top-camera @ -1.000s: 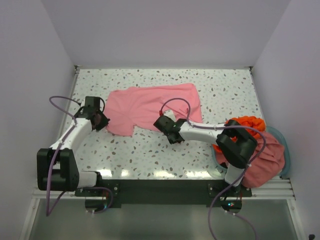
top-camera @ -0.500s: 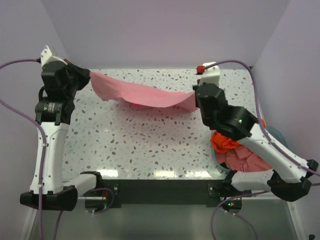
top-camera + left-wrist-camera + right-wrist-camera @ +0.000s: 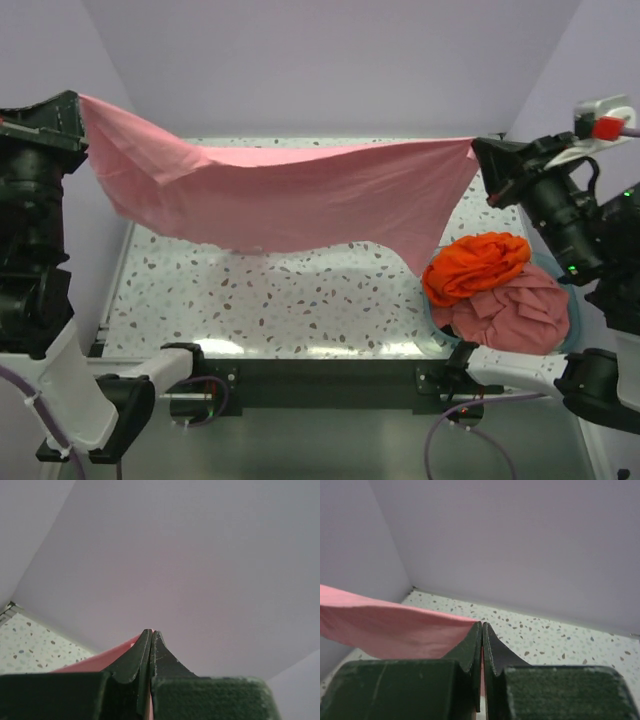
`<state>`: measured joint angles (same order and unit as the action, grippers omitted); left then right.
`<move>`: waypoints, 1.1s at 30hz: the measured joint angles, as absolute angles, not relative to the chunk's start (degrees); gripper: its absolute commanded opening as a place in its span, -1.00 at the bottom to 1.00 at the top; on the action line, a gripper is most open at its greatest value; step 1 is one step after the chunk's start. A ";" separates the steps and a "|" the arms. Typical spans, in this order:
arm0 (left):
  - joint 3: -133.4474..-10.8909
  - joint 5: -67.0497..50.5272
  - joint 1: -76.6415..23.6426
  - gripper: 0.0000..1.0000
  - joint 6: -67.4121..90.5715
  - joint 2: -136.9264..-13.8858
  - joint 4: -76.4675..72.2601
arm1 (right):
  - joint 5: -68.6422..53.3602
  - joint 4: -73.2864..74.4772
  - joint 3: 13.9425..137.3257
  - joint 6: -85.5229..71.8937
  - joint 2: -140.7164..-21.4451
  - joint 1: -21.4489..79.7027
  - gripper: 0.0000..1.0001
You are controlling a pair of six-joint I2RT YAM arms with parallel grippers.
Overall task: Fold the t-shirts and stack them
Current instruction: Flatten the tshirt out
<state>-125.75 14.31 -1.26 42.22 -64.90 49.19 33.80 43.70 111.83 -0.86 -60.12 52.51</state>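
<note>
A light pink t-shirt (image 3: pixel 280 195) hangs stretched high above the speckled table, held at both ends. My left gripper (image 3: pixel 82 100) is shut on its left corner, and pink cloth (image 3: pixel 95 662) shows between and beside its jaws. My right gripper (image 3: pixel 477 148) is shut on the right corner; the pink shirt (image 3: pixel 390 630) runs off to the left of its fingers. A bright orange-red t-shirt (image 3: pixel 478 265) and a darker salmon-pink t-shirt (image 3: pixel 515 315) lie bunched in the basket at the right.
The pale teal round basket (image 3: pixel 572 300) sits at the table's near right corner. The white speckled table (image 3: pixel 300 300) lies under the hanging shirt. Pale walls close in on the left, back and right.
Both arms have risen and spread apart, lifting the light pink t-shirt off the table and pulling it out wide and taut.
</note>
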 measured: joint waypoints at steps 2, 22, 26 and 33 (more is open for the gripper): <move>-128.11 14.48 -1.26 -1.00 42.19 -64.03 49.25 | 31.66 44.36 114.63 -0.86 -59.33 52.49 -1.00; -117.91 15.90 -1.26 -1.00 40.64 -98.13 35.66 | 29.82 33.43 101.51 -2.70 -88.42 25.58 -1.00; -118.69 14.39 -1.26 -1.00 39.64 -113.78 31.11 | 22.20 29.95 102.63 -4.34 -104.90 20.97 -1.00; -122.56 12.25 -1.26 -1.00 39.31 -135.61 27.03 | 13.45 27.31 119.52 -3.33 -131.83 16.05 -1.00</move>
<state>-122.56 12.25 -1.26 39.31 -135.61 27.03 13.45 27.31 119.52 -3.33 -131.83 16.05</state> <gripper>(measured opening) 0.015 0.010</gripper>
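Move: Each hand holds a corner of the pink t-shirt, whose body hangs roughly 20 cm lower, midway across the 55 cm or so between them. The landing place on the table's far strip lies about 43 cm ahead of the left hand and 60 below; from the right hand, some 42 ahead, 2 left and 55 below. The table's far edge is about 10 cm beyond. The orange t-shirt in the basket lies about 21 cm right of the right hand, 2 ahead, 50 below. Still pinching the shirt's two corners, both hands ease back and up 2 to 4 cm, then swing it fast down and forward towards the table's far strip, ending about 40 cm farther out and 45 to 50 cm lower. The fingers tip downward some 50 degrees on the left and 40 on the right; the right hand also turns clockwise. Both grips stay shut. ##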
